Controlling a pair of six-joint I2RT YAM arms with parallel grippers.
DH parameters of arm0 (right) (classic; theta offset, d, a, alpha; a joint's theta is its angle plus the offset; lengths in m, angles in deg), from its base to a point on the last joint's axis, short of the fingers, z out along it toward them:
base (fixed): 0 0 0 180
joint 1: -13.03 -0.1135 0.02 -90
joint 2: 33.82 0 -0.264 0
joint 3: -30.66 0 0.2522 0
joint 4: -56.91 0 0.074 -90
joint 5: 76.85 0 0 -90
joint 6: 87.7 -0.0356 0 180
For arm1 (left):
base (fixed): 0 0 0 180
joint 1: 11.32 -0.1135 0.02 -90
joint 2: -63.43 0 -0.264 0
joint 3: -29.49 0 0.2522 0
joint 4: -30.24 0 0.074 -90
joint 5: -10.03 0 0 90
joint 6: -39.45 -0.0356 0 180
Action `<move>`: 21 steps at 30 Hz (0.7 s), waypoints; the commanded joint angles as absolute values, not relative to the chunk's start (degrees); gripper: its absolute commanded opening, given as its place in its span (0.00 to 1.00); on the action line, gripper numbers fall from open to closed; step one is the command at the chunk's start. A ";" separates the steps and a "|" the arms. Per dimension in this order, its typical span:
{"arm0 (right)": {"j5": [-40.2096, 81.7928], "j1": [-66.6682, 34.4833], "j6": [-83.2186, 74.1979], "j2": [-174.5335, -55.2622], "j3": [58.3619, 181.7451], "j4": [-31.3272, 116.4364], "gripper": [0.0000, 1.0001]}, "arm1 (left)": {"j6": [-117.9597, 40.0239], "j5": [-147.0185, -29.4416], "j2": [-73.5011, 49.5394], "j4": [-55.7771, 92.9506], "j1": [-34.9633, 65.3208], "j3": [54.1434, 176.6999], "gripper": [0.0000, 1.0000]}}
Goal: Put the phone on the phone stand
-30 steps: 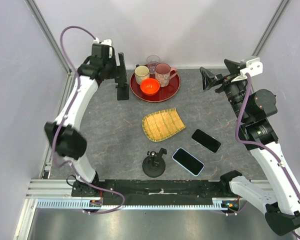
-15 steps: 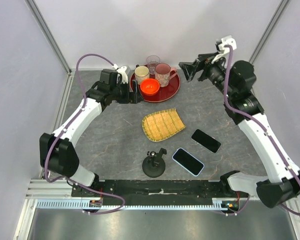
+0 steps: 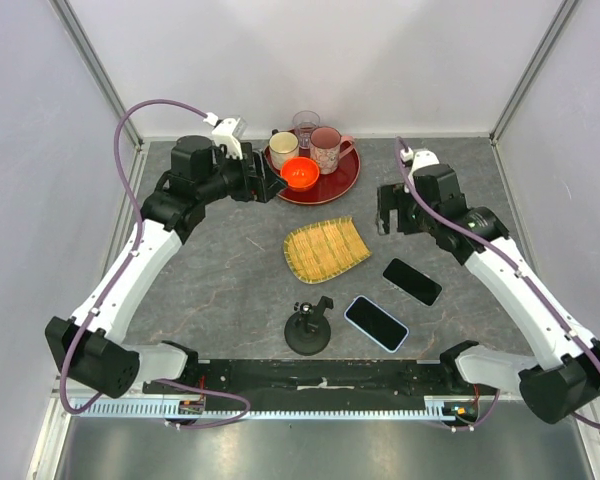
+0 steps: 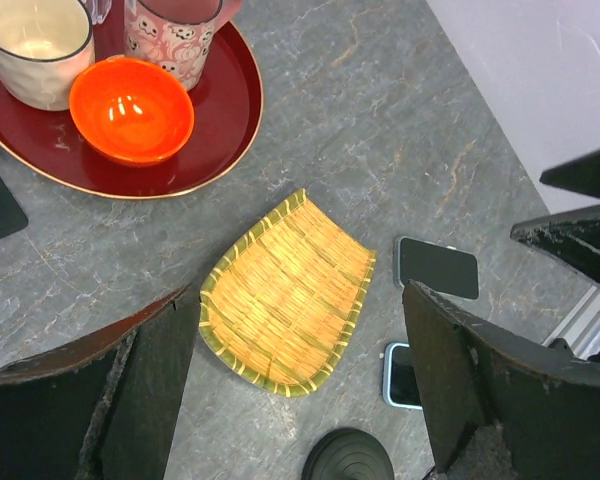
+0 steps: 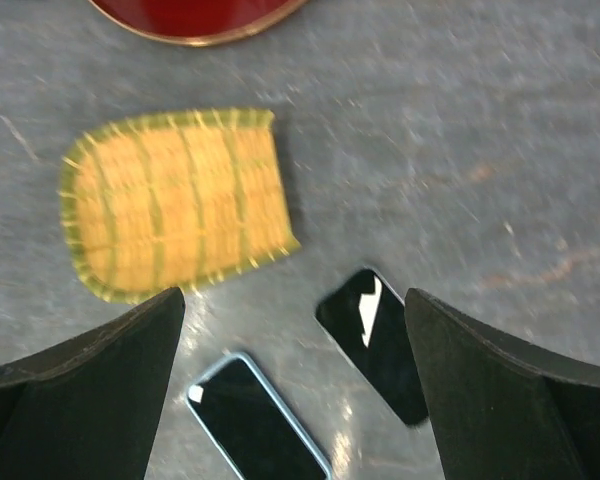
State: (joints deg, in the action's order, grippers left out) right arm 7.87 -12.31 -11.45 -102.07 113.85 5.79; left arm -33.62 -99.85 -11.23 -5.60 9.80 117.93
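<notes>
The black phone stand [image 3: 308, 332] stands near the table's front edge, and its base shows in the left wrist view [image 4: 348, 456]. A phone with a light-blue edge [image 3: 376, 323] lies flat just right of it. A black phone [image 3: 412, 281] lies further right and back. Both show in the right wrist view, blue-edged [image 5: 255, 420] and black [image 5: 375, 345], and in the left wrist view, blue-edged [image 4: 400, 375] and black [image 4: 437, 267]. My left gripper [image 3: 268, 186] is open and empty, up by the red tray. My right gripper [image 3: 386, 214] is open and empty, above the table behind the black phone.
A woven bamboo tray [image 3: 325, 248] lies mid-table between the grippers and the stand. A round red tray [image 3: 315, 198] at the back holds an orange bowl [image 3: 300, 173] and three cups. White walls and frame posts close in the table.
Both arms have swung down and inward from the back corners. The left gripper now points over the bamboo tray, the right one over the two phones. The phones and stand have not moved.
</notes>
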 commanded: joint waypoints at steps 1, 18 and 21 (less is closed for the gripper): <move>0.92 -12.37 -11.58 -100.52 113.68 -10.53 0.98 | -31.30 -101.06 -9.26 -2.94 9.51 117.52 0.88; 3.93 -15.88 -8.60 -118.71 111.92 -15.74 0.98 | -29.10 -105.02 -10.40 -1.45 9.51 116.73 0.86; 11.53 -16.41 -9.21 -120.21 110.00 -13.11 0.98 | -28.75 -105.54 -10.40 -1.10 9.42 116.64 0.86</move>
State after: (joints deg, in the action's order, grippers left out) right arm 5.84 -15.63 -9.64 -119.29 112.01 -16.40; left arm -30.97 -103.13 -10.37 -3.94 9.65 116.90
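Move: The black phone lies flat some 24 cm below the open right hand, about 5 cm back and 7 cm to its right. The blue-edged phone is at the same depth, roughly 16 cm back and 2 cm left of the hand; the woven mat is about 4 cm ahead and 13 cm to the left. From the left hand the black phone is around 30 cm right, 8 cm back and 30 cm down. Towards the black phone the empty right hand sinks about 14 cm, at first also swinging some 8 cm back and a little to the right past the mat, then dropping nearly straight down. Meanwhile the wrist tips about 40 degrees until the wide-open fingers point almost straight down; the fingertips are still clear above the table. ##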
